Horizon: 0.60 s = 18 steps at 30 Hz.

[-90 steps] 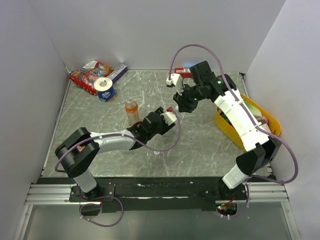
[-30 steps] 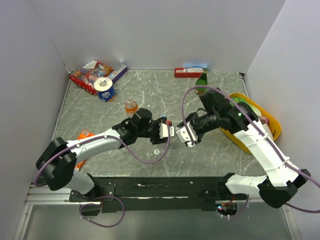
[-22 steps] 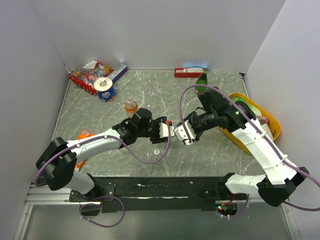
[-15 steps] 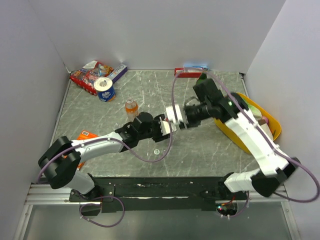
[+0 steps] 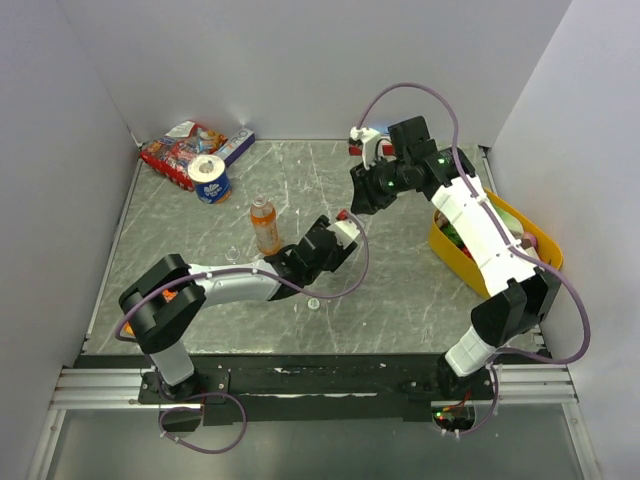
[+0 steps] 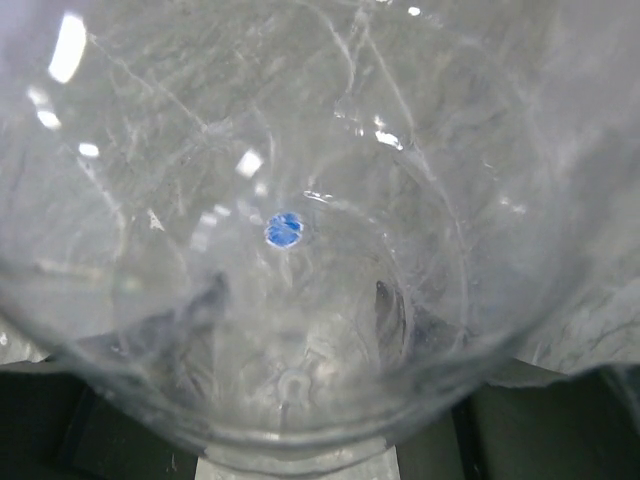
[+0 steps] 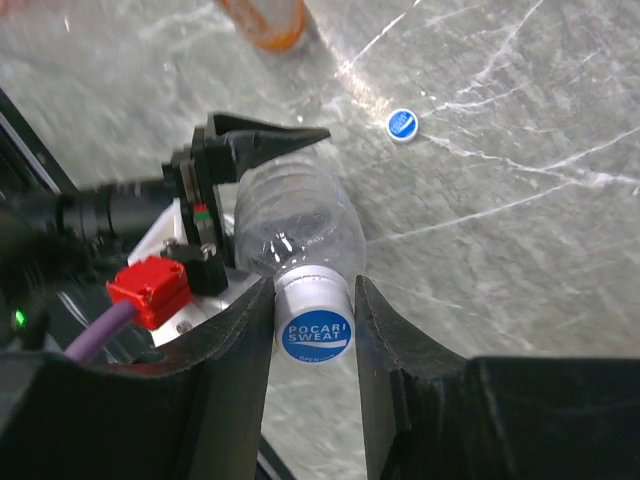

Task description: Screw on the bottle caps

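Note:
A clear empty bottle (image 7: 300, 225) is held off the table, my left gripper (image 5: 338, 228) shut on its body. Through its wall the left wrist view shows the table and a blue cap (image 6: 284, 230). The bottle's neck carries a white bottle cap with a blue top (image 7: 314, 325). My right gripper (image 7: 314, 300) is shut on this cap, one finger on each side. In the top view the right gripper (image 5: 358, 203) meets the left one above the middle of the table. The orange drink bottle (image 5: 264, 225) stands upright to their left. A loose blue cap (image 7: 402, 124) lies on the table.
A yellow bin (image 5: 500, 262) sits at the right edge beside the right arm. A blue-and-white roll (image 5: 210, 178) and snack packets (image 5: 180, 148) lie at the back left. Another small cap (image 5: 313, 303) lies near the front. A red box (image 5: 356, 146) is at the back wall.
Both grippers have stayed above the middle of the table. The right arm has swung round behind the left gripper, hiding the green bottle at the back.

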Available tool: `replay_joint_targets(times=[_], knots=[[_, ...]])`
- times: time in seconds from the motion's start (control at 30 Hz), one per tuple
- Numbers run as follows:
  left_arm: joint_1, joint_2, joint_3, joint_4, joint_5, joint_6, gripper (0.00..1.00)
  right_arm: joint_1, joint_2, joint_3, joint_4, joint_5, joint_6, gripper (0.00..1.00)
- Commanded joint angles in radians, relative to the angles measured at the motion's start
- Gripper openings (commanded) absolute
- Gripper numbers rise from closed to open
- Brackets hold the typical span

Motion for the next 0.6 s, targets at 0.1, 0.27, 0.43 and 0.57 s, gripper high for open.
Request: replay_joint_targets(times=[0.1,0.27,0.43,0.57], knots=[[0.021,-0.055,0.022,0.062,-0.001,-0.121,0.01,-0.052,0.025,0.250,-0.093,-0.221,0.233,0.46],[0.045,-0.138,-0.088,0.036,0.284,-0.088,0.01,-0.184,0.000,0.375,-0.066,-0.483,-0.009,0.54],[0.082,-0.241,-0.187,0.028,0.685,0.082,0.01,-0.143,-0.151,0.217,-0.354,-0.528,-0.816,0.63],[0.111,-0.249,-0.159,-0.080,0.801,0.181,0.01,-0.045,-0.286,0.019,-0.425,-0.381,-1.160,0.66]])
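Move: The right fingers are already shut round the bottle's cap, which sits on the clear bottle's neck; from the left hand, gripping that bottle, the cap is about 11 cm above, 5 cm right and 2 cm ahead. From the right hand, the loose blue cap lies about 3 cm ahead, 8 cm left and 25 cm down; the orange bottle stands roughly 21 cm left, 1 cm ahead and 16 cm down. Right fingers open off the cap, rise some 12 cm, then draw back; left hand pulls the bottle back. ##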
